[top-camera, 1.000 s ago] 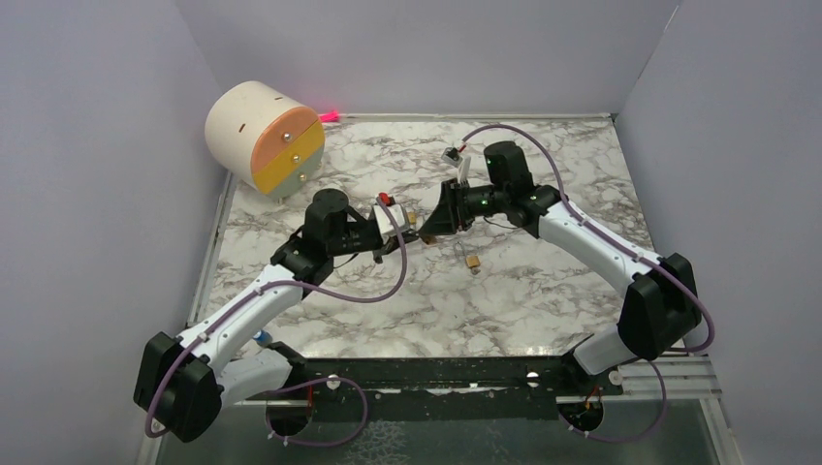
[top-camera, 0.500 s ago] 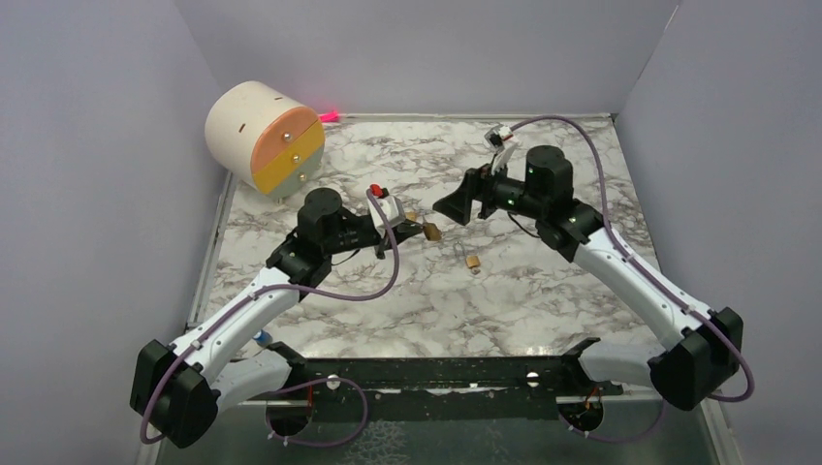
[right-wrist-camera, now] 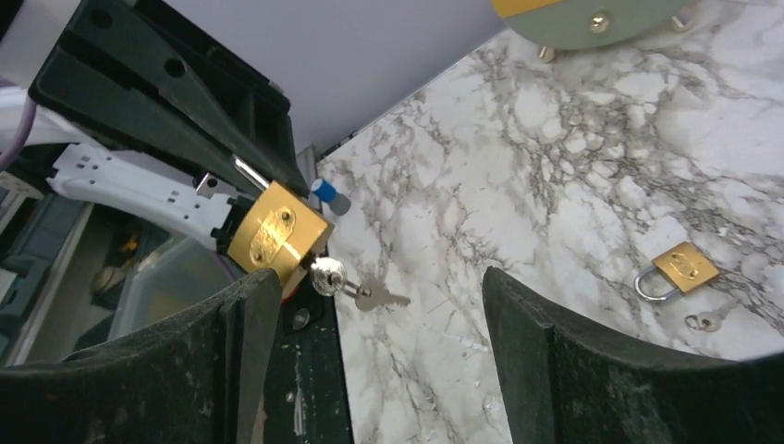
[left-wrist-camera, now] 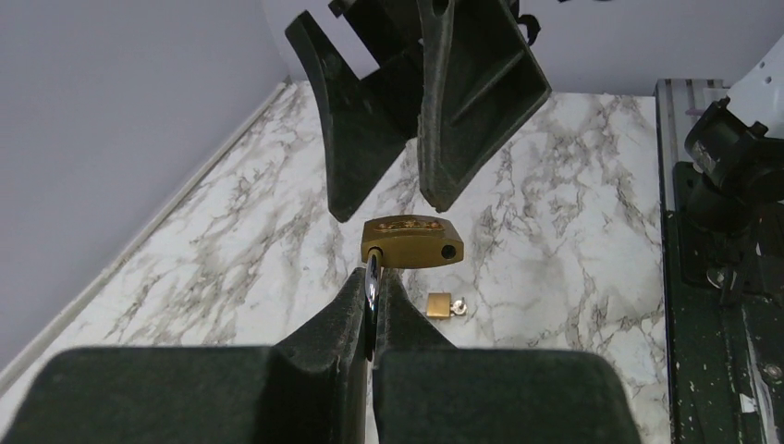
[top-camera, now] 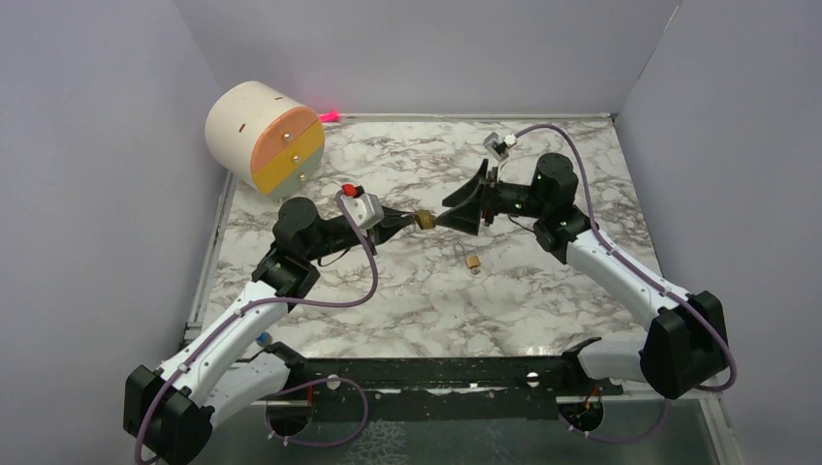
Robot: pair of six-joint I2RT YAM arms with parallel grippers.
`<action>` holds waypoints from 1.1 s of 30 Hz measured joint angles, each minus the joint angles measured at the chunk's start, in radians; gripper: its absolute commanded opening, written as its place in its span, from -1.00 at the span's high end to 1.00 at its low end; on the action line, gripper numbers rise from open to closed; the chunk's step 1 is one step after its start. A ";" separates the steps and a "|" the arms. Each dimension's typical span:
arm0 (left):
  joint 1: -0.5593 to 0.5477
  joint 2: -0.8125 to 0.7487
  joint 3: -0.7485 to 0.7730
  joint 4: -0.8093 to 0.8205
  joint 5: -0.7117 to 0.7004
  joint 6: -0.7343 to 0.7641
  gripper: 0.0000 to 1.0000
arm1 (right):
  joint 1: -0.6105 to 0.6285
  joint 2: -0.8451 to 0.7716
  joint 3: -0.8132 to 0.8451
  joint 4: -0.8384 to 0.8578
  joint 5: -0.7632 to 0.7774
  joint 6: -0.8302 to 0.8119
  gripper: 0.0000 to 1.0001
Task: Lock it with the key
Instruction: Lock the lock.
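Note:
A brass padlock (top-camera: 424, 221) hangs in the air over the middle of the table. My left gripper (left-wrist-camera: 372, 276) is shut on its silver shackle (left-wrist-camera: 372, 289), with the lock body (left-wrist-camera: 411, 242) just past the fingertips. A silver key (right-wrist-camera: 327, 276) sits in the padlock (right-wrist-camera: 277, 236), and a second key (right-wrist-camera: 381, 298) dangles from it. My right gripper (top-camera: 463, 208) faces the lock from the right. It is open, its fingers (right-wrist-camera: 250, 314) just short of the body and touching nothing.
A second small brass padlock (top-camera: 473, 262) with a key lies on the marble table (top-camera: 543, 291) below the grippers. A cream cylinder with coloured drawers (top-camera: 264, 136) stands at the back left. Grey walls close in three sides.
My right gripper let go at the padlock, opened wide, backed off to the right, then came near again. The left arm rose, still holding the padlock.

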 measured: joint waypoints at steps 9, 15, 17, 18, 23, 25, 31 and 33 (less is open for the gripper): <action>0.011 -0.032 -0.002 0.051 0.006 -0.037 1.00 | -0.005 0.104 -0.055 0.429 -0.235 0.318 -0.53; 0.011 -0.031 -0.002 0.066 0.008 -0.045 1.00 | -0.006 0.244 -0.062 0.848 -0.288 0.674 -0.34; 0.011 -0.032 -0.004 0.068 0.008 -0.045 1.00 | -0.006 0.278 -0.062 0.940 -0.294 0.766 -0.30; 0.011 -0.031 -0.006 0.070 0.008 -0.045 1.00 | -0.006 0.288 -0.062 0.969 -0.296 0.798 -0.27; 0.011 -0.031 -0.013 0.073 0.009 -0.045 1.00 | -0.006 0.294 -0.054 1.025 -0.301 0.879 -0.04; 0.011 -0.029 -0.013 0.073 0.010 -0.045 1.00 | -0.006 0.294 -0.044 1.023 -0.302 0.890 0.03; 0.011 -0.009 -0.013 0.095 0.022 -0.045 1.00 | -0.006 0.294 -0.014 0.974 -0.307 0.888 0.11; 0.011 -0.003 -0.013 0.100 0.024 -0.045 1.00 | -0.008 0.298 -0.011 0.963 -0.309 0.888 0.11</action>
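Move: The key in the held lock lies about 4 cm to the right hand's left, 2 cm back and level with it. The lock's body is roughly 6 cm left, 3 cm back and 1 cm up. On the table some 28 cm below, the near lock is about 6 cm right and 3 cm back, the far lock 8 cm left and 7 cm ahead. From the left hand, already gripping the shackle, the key is about 5 cm right, 1 cm ahead and 1 cm down. Right hand eases back and up about 3 cm each, swinging counter-clockwise, fingers half closing towards the key. ##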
